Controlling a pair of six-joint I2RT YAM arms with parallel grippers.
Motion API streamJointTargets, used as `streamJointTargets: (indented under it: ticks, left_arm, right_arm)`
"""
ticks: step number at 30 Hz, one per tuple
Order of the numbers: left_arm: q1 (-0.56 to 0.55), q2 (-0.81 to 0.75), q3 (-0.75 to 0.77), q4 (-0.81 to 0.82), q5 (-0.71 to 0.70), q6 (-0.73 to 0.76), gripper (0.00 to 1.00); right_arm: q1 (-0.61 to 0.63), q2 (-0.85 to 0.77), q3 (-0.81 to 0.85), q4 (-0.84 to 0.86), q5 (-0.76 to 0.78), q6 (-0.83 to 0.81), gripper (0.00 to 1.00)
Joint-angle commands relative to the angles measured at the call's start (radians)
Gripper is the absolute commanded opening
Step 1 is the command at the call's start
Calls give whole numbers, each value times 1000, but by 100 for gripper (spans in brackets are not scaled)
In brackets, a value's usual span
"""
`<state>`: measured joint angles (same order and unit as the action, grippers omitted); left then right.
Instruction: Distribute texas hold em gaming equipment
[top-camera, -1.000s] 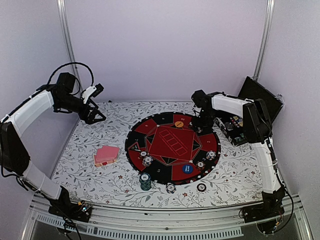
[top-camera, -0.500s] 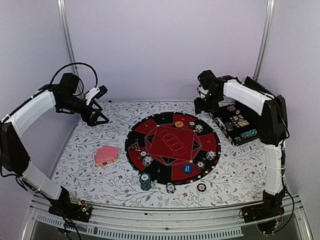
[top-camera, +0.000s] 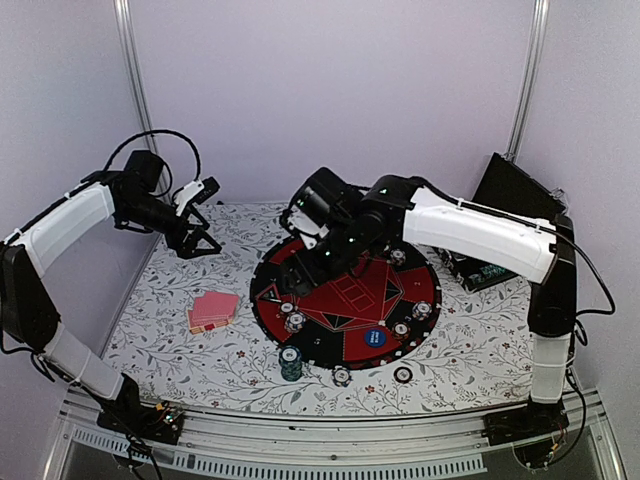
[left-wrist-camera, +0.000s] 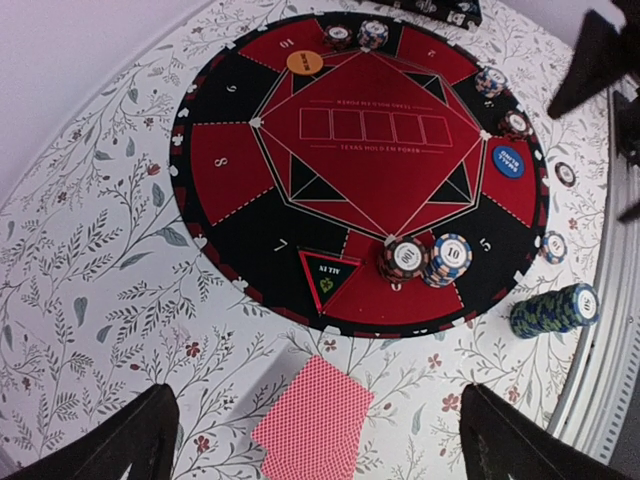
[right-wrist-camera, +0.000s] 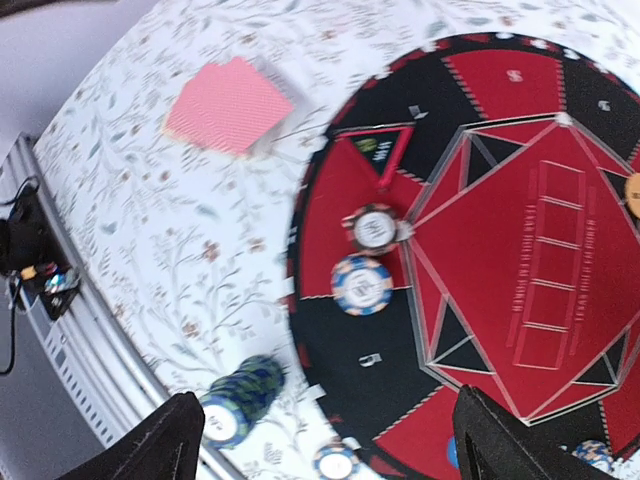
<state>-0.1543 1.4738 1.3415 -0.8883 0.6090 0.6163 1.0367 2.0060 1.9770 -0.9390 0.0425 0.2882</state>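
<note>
A pile of pink-backed playing cards (top-camera: 212, 311) (left-wrist-camera: 313, 418) (right-wrist-camera: 228, 105) lies on the floral cloth left of the round mat (top-camera: 345, 290). On the mat's left part sit a short stack of dark red chips (left-wrist-camera: 405, 258) (right-wrist-camera: 375, 229) and one of blue chips (left-wrist-camera: 450, 258) (right-wrist-camera: 362, 284). A green chip stack (top-camera: 291, 362) (left-wrist-camera: 553, 310) (right-wrist-camera: 240, 400) stands off the mat's near edge. The mat also carries an orange disc (left-wrist-camera: 304, 62) and a blue disc (top-camera: 375, 338). My left gripper (top-camera: 198, 243) (left-wrist-camera: 318, 400) hangs open high over the cards. My right gripper (top-camera: 305, 268) (right-wrist-camera: 328, 398) hovers open and empty over the mat's left side.
A black hinged case (top-camera: 490, 265) stands open at the back right. Short chip stacks lie round the mat's right rim (top-camera: 423, 310), and more chips off its near edge (top-camera: 342, 376) (top-camera: 403, 375). A metal rail (top-camera: 330, 440) runs along the table's near edge.
My right arm has swung from beside the case at the back right across to the mat's left side, its jaws spreading wider. The left arm has barely shifted.
</note>
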Motion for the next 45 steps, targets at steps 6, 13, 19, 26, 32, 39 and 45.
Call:
streamJointTargets:
  ticks: [6, 13, 19, 26, 32, 39, 45]
  left_arm:
    - [-7, -19, -22, -2, -19, -20, 100]
    - [-7, -37, -21, -3, -38, -21, 100]
    - [-7, -36, -14, -8, -43, -21, 100]
    - [-7, -24, 8, -11, -44, -26, 100]
    - [-6, -22, 7, -12, -49, -21, 100]
    - [-7, -24, 7, -10, -54, -20, 100]
    - [-7, -27, 12, -8, -51, -20, 100]
  right_arm:
    - [172, 110, 44, -88, -87, 27, 91]
    - [204, 159, 17, -98, -85, 26, 89]
    - [210, 188, 10, -98, -101, 9, 86]
    - [216, 219, 12, -98, -117, -10, 81]
    - [219, 238, 15, -91, -130, -15, 77]
    - [221, 255, 22, -81, -141, -15, 70]
    - [220, 270, 22, -87, -129, -21, 67]
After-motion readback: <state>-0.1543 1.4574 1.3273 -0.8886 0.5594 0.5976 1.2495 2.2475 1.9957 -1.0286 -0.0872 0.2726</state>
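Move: The green chip stack stands about 12 cm back from the right hand and 5 cm to its left, its middle some 16 cm below. The blue-white stack is level with the hand, 4 cm left; the brown stack is 4 cm ahead and 6 cm left. A lone chip lies about 12 cm to the right of the green stack. From the left hand, the green stack is roughly 19 cm back and 20 cm right, 18 cm down. The green chip stack is what the right hand goes to: from above the board's edge it sweeps back fast, drifting slightly left, then slows and sinks almost straight down over the stack's top, in all about 12 cm back and 12 cm down. The wrist turns some 15 degrees counter-clockwise and brings the fingers closer to vertical, while they narrow by about a quarter without shutting. ##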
